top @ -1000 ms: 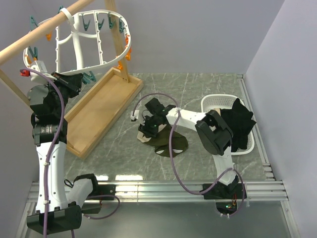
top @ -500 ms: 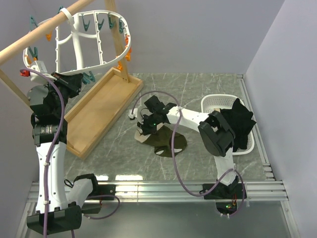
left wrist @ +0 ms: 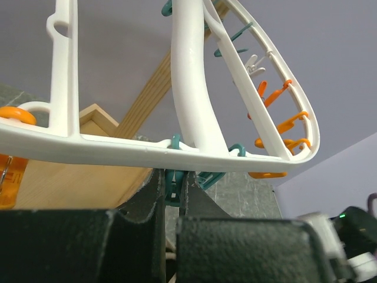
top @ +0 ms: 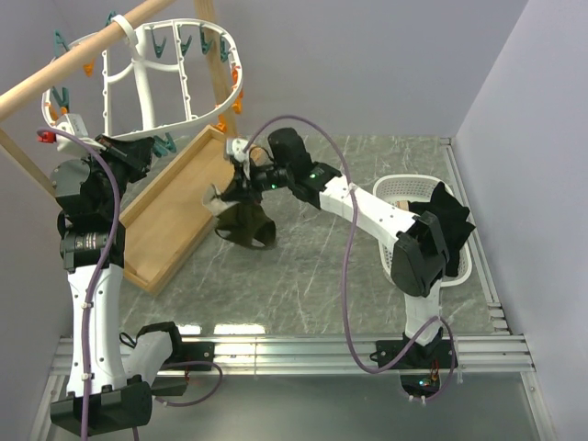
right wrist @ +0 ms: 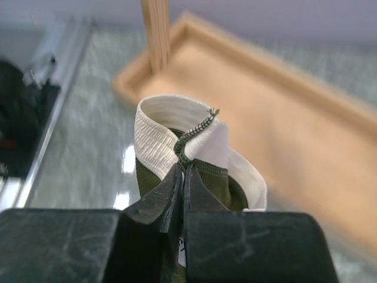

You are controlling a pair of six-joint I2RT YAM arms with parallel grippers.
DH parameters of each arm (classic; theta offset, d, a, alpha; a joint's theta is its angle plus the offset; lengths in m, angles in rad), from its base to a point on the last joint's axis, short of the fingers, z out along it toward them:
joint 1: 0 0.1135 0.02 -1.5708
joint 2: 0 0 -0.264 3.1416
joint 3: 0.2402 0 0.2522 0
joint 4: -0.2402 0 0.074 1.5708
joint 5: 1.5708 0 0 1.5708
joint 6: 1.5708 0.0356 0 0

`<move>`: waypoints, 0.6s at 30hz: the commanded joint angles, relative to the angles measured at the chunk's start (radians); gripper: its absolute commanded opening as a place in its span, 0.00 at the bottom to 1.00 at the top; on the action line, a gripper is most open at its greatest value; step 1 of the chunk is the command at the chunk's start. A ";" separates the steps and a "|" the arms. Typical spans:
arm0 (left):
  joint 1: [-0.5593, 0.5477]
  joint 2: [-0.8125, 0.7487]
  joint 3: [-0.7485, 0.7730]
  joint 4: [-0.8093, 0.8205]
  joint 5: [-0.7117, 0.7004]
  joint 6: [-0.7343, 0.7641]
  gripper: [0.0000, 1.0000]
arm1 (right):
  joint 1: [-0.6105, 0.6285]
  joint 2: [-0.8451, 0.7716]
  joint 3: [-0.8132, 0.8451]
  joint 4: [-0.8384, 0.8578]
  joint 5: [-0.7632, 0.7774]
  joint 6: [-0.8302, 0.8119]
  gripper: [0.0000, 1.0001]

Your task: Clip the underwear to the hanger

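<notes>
The underwear (top: 244,223), olive green with a pale lining (right wrist: 154,137), hangs in the air over the table beside the wooden tray's right edge. My right gripper (top: 233,189) is shut on its upper hem, seen close up with the fabric pinched between the fingertips (right wrist: 183,172). The white oval hanger (top: 171,75) hangs from the wooden pole at the back left, with teal and orange clothespins along its rim. My left gripper (top: 152,147) sits just under the hanger frame (left wrist: 189,88), shut on a teal clothespin (left wrist: 173,187).
The wooden pole-and-tray stand (top: 184,207) takes up the left side of the table. A white basket (top: 395,188) at the right holds a black garment (top: 446,230). The right arm stretches across the table's middle, trailing a purple cable.
My right gripper has shut on the underwear, lifted it off the table and carried it left and back toward the wooden tray. The left arm has not moved.
</notes>
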 commanded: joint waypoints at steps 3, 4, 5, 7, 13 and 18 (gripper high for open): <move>0.002 -0.015 -0.001 0.016 0.035 0.000 0.00 | 0.003 0.066 0.188 0.278 -0.121 0.249 0.00; 0.002 -0.015 0.003 0.016 0.036 -0.002 0.00 | 0.003 0.080 0.205 0.299 -0.126 0.307 0.00; 0.004 -0.015 0.003 0.015 0.036 -0.003 0.00 | 0.003 0.108 0.225 0.318 -0.134 0.329 0.00; 0.004 -0.015 0.001 0.016 0.041 -0.008 0.00 | 0.003 0.137 0.285 0.347 -0.148 0.370 0.00; 0.004 -0.016 0.007 0.013 0.053 -0.014 0.00 | 0.004 0.201 0.341 0.407 -0.154 0.469 0.00; 0.004 -0.016 0.001 0.012 0.066 -0.017 0.00 | 0.012 0.229 0.358 0.445 -0.152 0.501 0.00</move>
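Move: The teal clip on the hanger rim, already pinched in the left fingers, lies about 14 cm left, 2 cm ahead and 17 cm above the right hand, which holds the underwear by its waistband. From the left hand, that waistband is some 14 cm right, 2 cm back and 17 cm below. From the right hand, the nearest orange clip sits about 7 cm ahead, level sideways, 18 cm up; the wooden tray's middle 9 cm ahead, 12 cm left, 25 cm down. Right hand lifts the pinched waistband about 9 cm, then dips slightly, drifting 5 cm left towards the teal clip. ##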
